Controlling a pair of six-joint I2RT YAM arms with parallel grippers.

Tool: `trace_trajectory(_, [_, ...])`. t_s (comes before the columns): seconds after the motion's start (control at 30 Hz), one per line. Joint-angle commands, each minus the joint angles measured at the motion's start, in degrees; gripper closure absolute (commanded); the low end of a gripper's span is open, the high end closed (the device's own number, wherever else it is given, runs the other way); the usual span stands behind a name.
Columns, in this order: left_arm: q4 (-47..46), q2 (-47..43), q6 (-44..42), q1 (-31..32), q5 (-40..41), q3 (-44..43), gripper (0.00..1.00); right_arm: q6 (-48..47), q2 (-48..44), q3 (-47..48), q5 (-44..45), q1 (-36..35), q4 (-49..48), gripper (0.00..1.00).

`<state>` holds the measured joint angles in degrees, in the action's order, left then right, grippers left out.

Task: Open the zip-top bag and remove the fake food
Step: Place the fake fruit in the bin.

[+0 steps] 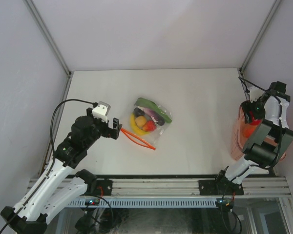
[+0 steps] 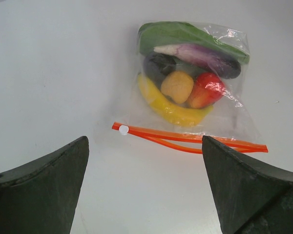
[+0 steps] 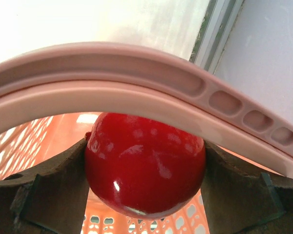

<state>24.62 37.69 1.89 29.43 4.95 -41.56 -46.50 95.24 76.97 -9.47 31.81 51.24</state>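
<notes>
The clear zip-top bag [image 1: 154, 127] [image 2: 228, 117] lies flat at mid-table, its orange zip strip [image 2: 185, 138] facing the left arm, the two lips slightly parted and a white slider [image 2: 123, 129] at one end. Inside it is fake food: a yellow piece [image 2: 173, 112], an orange one [image 2: 177, 86], a red one [image 2: 207, 90], a purple one [image 2: 205, 54] and a green one [image 2: 176, 34]. My left gripper [image 1: 116, 127] [image 2: 144, 185] stands open just short of the zip strip, touching nothing. My right gripper [image 1: 254, 117] [image 3: 145, 165] is shut on a red round fake food [image 3: 145, 163] inside the basket.
A pink perforated basket [image 1: 237, 141] [image 3: 136, 73] stands at the table's right edge under the right arm, its rim right above the held red piece in the right wrist view. Enclosure walls and metal posts border the table.
</notes>
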Motion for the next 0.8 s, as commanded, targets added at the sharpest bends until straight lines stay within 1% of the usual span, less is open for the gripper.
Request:
trace_trajectory(0.0, [-1.8,-1.1,-1.1,-0.5,-0.2,1.0,0.0,1.1,-0.3,0.1,0.8,-0.4,-2.0,0.51])
trace_trajectory(0.1, [-1.8,-1.1,-1.1,-0.5,-0.5,1.0,0.0,0.9,-0.5,0.1,0.9,-0.3,-1.3,0.34])
trace_trajectory(0.2, [-1.8,-1.3,-1.1,-0.5,-0.6,1.0,0.0,0.9,-0.9,0.1,0.8,-0.3,-1.1,0.23])
trace_trajectory(0.23, [-1.8,-1.3,-1.1,-0.5,-0.6,1.0,0.0,0.9,-1.2,0.1,0.7,-0.3,-1.1,0.17])
trace_trajectory(0.27, [-1.8,-1.4,-1.1,-0.5,-0.6,1.0,0.0,0.9,-1.4,0.1,0.6,-0.3,-1.1,0.07])
trace_trajectory(0.3, [-1.8,-1.5,-1.1,-0.5,-0.6,1.0,0.0,1.0,-1.6,0.1,0.5,-0.3,-1.3,0.02])
trace_trajectory(0.37, [-1.9,-1.4,-1.1,-0.5,-0.7,1.0,0.0,0.9,-2.0,0.1,0.3,-0.2,-1.3,0.01])
trace_trajectory(0.77, [-1.8,-1.4,-1.1,-0.5,-0.7,1.0,0.0,0.7,-3.4,0.1,-0.1,-0.2,-1.0,0.01])
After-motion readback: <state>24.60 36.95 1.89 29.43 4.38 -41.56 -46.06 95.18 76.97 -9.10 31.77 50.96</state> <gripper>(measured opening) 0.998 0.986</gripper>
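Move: The right hand, pointing steeply down, already holds the red fruit inside the far part of the pink bin; the bin's middle lies about 6 cm back, 3 cm to the right and 6 cm lower. The orange fruit already in there sits about 10 cm below this hand, some 3 cm back and 1 cm to the right. From the idle left hand the bin's middle is level ahead, roughly 66 cm to the right and 17 cm lower. The right hand has finished its descent and stays in place over the bin floor, just inside the far rim, fingers still pointing steeply down with no turn of the wrist. After a brief hold it spreads its fingers from about three-quarters open to fully open, both pads come off the sides of the red fruit and let it go from roughly 10 cm above the floor, and the hand then waits there wide open. ##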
